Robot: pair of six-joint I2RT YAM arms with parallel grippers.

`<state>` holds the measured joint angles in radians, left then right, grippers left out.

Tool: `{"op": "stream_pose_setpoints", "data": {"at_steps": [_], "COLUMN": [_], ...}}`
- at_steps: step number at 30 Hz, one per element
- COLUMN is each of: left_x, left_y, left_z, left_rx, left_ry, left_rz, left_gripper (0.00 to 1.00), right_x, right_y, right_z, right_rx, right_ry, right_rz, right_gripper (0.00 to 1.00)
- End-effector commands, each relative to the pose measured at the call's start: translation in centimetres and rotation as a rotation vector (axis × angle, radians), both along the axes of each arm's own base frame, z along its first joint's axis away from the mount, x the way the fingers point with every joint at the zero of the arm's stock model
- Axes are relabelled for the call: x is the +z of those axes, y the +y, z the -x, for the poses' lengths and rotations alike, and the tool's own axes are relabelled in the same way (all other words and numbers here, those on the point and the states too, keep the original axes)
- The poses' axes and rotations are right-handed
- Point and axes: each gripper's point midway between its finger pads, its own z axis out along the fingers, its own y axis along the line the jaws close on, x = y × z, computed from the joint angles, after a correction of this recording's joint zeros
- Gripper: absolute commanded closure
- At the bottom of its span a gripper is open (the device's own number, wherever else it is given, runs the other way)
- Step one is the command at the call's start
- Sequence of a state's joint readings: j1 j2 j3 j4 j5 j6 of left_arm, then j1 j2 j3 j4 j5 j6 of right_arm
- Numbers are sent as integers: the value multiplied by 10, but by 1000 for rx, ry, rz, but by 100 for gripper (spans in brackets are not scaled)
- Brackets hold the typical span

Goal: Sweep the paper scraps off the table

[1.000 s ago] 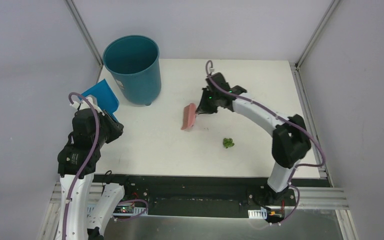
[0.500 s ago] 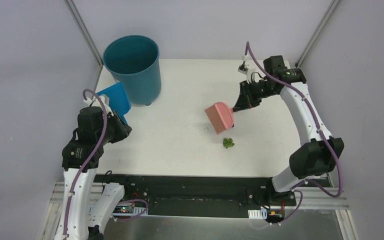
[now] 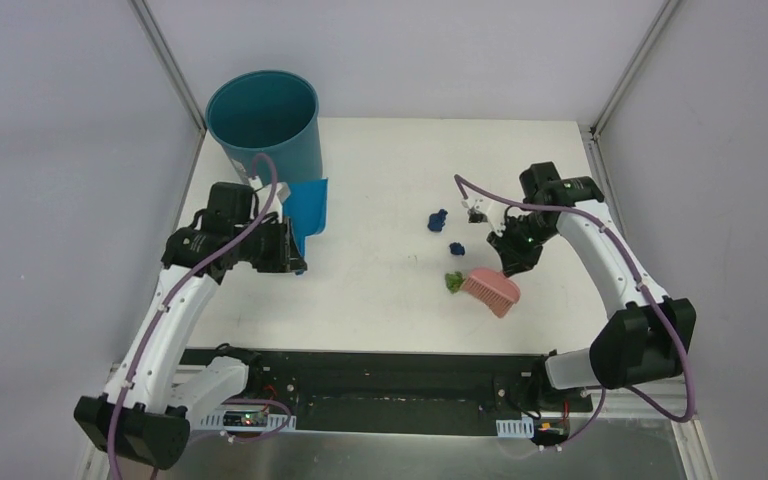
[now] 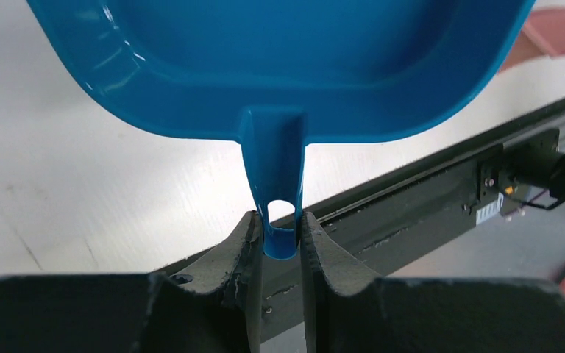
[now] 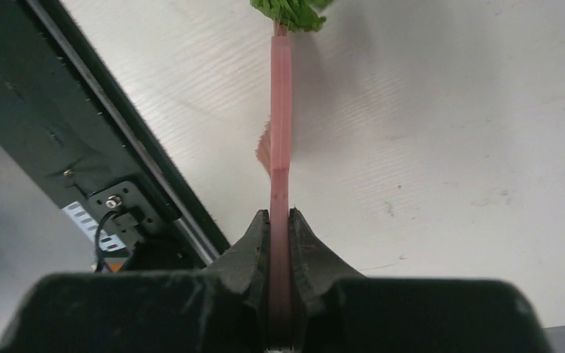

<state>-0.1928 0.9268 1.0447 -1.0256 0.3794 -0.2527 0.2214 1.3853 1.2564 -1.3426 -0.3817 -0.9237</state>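
Observation:
On the white table (image 3: 380, 160) lie one olive-green paper scrap (image 3: 453, 282) and two dark blue paper scraps (image 3: 437, 219) (image 3: 455, 248). My right gripper (image 3: 513, 262) is shut on the handle of the pink brush (image 3: 490, 290), whose head sits just right of the green scrap. In the right wrist view the brush handle (image 5: 280, 147) runs from the gripper (image 5: 279, 220) up to the green scrap (image 5: 290, 11). My left gripper (image 3: 290, 245) is shut on the handle of the blue dustpan (image 3: 308, 215), held off the table; its pan (image 4: 279, 66) fills the left wrist view above the gripper (image 4: 281, 235).
A teal round bin (image 3: 265, 130) stands at the table's back left, just behind the dustpan. A black strip (image 3: 380, 365) runs along the near edge, in front of the arm bases. Grey walls and frame posts close in the sides and back.
The left arm swung the dustpan from left of the bin to in front of it. The right arm brought the brush down beside the green scrap. Two dark blue scraps now show.

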Motion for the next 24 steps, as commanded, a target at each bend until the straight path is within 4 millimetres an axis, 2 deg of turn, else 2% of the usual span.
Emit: {"op": "stream_pose_setpoints", "data": {"at_steps": [1,5,7,11,16,21,24], "left_x": [12,-4,-17,-47,-67,-95,-108], "left_y": [-28,-44,-51,-57,-77,-94,-100], "left_z": [-9,-18,-16,-3,18,45,47], "left_rx": [-148,-223,-279,-352,-477,-601,-595], "left_ry": [-6,107,174,272,351,458,463], "left_rz": [-11,-107,-166,-290,-360,-486,-539], "left_gripper": [100,100,100,100,100,100,100], "right_x": [-7,0,11,29,48,63,65], "right_y": [2,17,25,26,23,17,11], "right_z": [-55,-93,-98,-86,-57,-49,-54], "right_rx": [25,-64,-87,-106,-222,-363,-436], "right_ry": [-147,-148,-133,-139,-100,-108,-155], "right_rz": [30,-12,-55,-105,-210,-247,-255], "right_gripper": [100,100,100,100,100,100,100]}}
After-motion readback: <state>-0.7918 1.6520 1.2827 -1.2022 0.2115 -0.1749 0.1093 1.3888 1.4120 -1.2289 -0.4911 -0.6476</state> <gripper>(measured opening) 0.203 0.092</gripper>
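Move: The right hand holds the brush with its bristle end down by the green scrap, which lies about 11 cm left, 5 cm ahead and some 15 cm below that hand. At the same depth, the small blue scrap is roughly 10 cm left and 12 cm ahead of the hand, the big blue scrap some 14 cm left and 19 cm ahead. From the left hand, holding the empty dustpan, the green scrap is about 33 cm right, 6 cm ahead and 20 cm below. The brush's front-left bristle corner, already at the green scrap, pushes it as the right hand sweeps forward about 8 cm, edging left; then the hand lifts some 5 cm and draws back a little, turning clockwise and coming free of the scrap. Meanwhile the left hand carries the dustpan right towards the scraps, then also down and back, about 10 cm each to the right and down, twisting it clockwise. ##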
